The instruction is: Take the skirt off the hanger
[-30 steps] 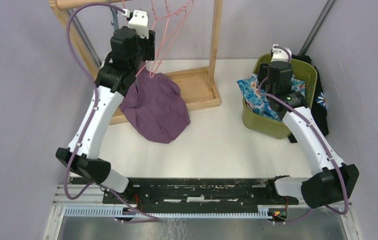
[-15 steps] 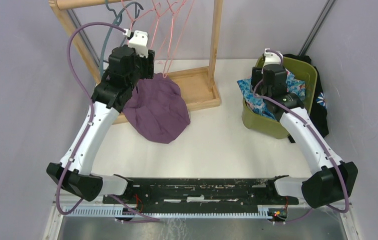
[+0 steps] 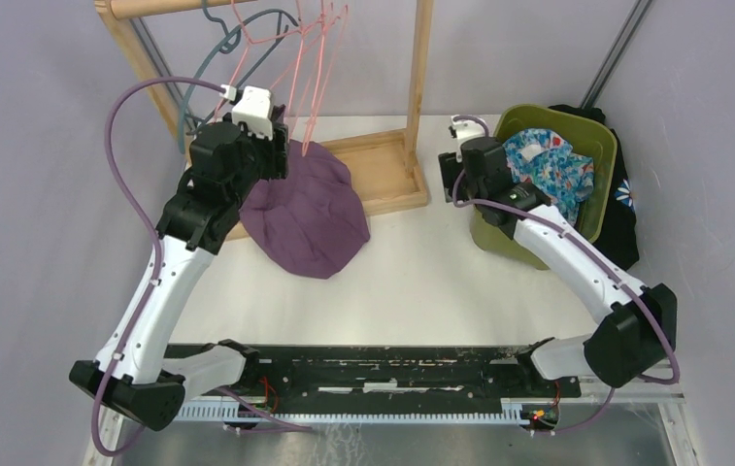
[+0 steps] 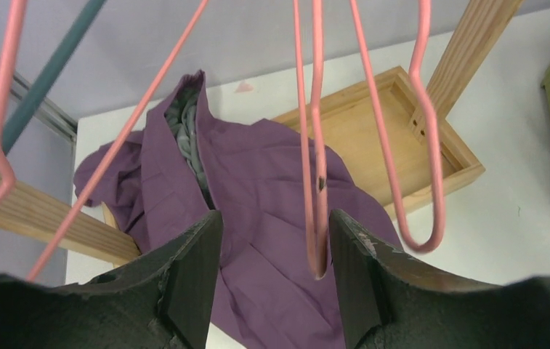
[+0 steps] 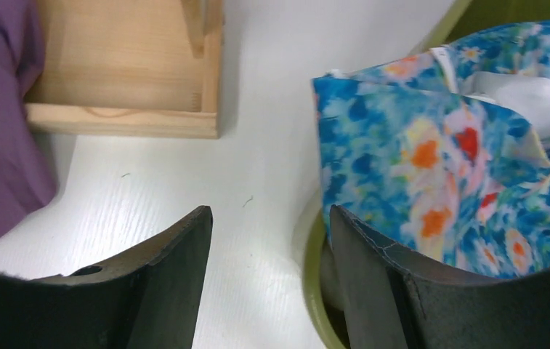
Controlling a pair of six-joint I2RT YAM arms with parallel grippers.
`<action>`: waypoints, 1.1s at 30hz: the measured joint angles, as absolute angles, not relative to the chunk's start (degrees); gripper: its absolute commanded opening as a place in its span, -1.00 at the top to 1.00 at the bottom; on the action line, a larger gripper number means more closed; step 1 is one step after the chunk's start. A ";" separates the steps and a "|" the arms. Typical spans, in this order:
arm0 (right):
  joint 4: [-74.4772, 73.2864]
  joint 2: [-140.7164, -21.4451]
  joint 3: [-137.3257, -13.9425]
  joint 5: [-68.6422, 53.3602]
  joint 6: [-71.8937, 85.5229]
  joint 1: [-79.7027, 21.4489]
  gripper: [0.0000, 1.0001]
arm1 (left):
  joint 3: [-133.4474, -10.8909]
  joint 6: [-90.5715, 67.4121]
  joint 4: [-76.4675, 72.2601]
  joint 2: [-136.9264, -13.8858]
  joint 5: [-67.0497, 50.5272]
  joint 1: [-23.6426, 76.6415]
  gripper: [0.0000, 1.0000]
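The purple skirt (image 3: pixel 310 209) lies in a heap on the table and over the wooden rack base (image 3: pixel 387 175), off the hangers; it also shows in the left wrist view (image 4: pixel 257 211). Pink wire hangers (image 3: pixel 290 58) hang bare from the rack's rail, with a teal hanger (image 3: pixel 203 73) beside them. My left gripper (image 3: pixel 271 160) is open and empty above the skirt; a pink hanger's lower loop (image 4: pixel 317 240) hangs between its fingers. My right gripper (image 3: pixel 455 180) is open and empty over the table, at the left rim of the green bin (image 3: pixel 523 243).
The green bin holds a blue floral cloth (image 3: pixel 552 165), also in the right wrist view (image 5: pixel 446 153). A black garment (image 3: pixel 625 209) hangs off the bin's far side. The rack's wooden upright (image 3: pixel 419 78) stands between the arms.
My left gripper has come down and back from the hangers, now empty. My right gripper has moved left out of the bin to its left rim.
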State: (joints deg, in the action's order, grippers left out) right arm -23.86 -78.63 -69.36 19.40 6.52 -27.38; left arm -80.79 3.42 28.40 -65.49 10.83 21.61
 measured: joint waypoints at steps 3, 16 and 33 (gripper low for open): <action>-23.88 -79.44 -69.38 19.20 6.13 -30.41 -0.33 | -77.67 2.28 28.69 -63.75 10.98 21.61 -0.24; -24.60 -94.28 -78.08 13.76 4.49 -42.78 -0.33 | -60.60 -2.85 28.34 -54.87 18.65 21.61 -0.28; -22.31 -93.54 -75.83 12.53 4.54 -43.00 -0.33 | -53.12 -9.28 16.67 -69.38 31.29 19.00 -0.29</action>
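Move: The purple garment lies spread over the rack base, its middle about 36 cm below the left hand, some 6 cm ahead and 3 cm to the left; the lower ends of the pink hangers hang beside this hand, about 3 cm ahead and 3 cm right. From the right hand the purple garment is about 33 cm left, 2 cm ahead and 21 cm down; the rack base's right end is 10 cm left and 8 cm ahead, the basket 20 cm right and 5 cm ahead. No touch on the purple garment yet: both open hands head for it. The left sinks clear of the pink hangers by nearly 20 cm, drifting some 7 cm left, first easing back a little and then coming forward again, while turning counter-clockwise and tipping down. The right sweeps about 15 cm left from the basket side, sinking roughly 5 cm and turning about 20 degrees counter-clockwise. ##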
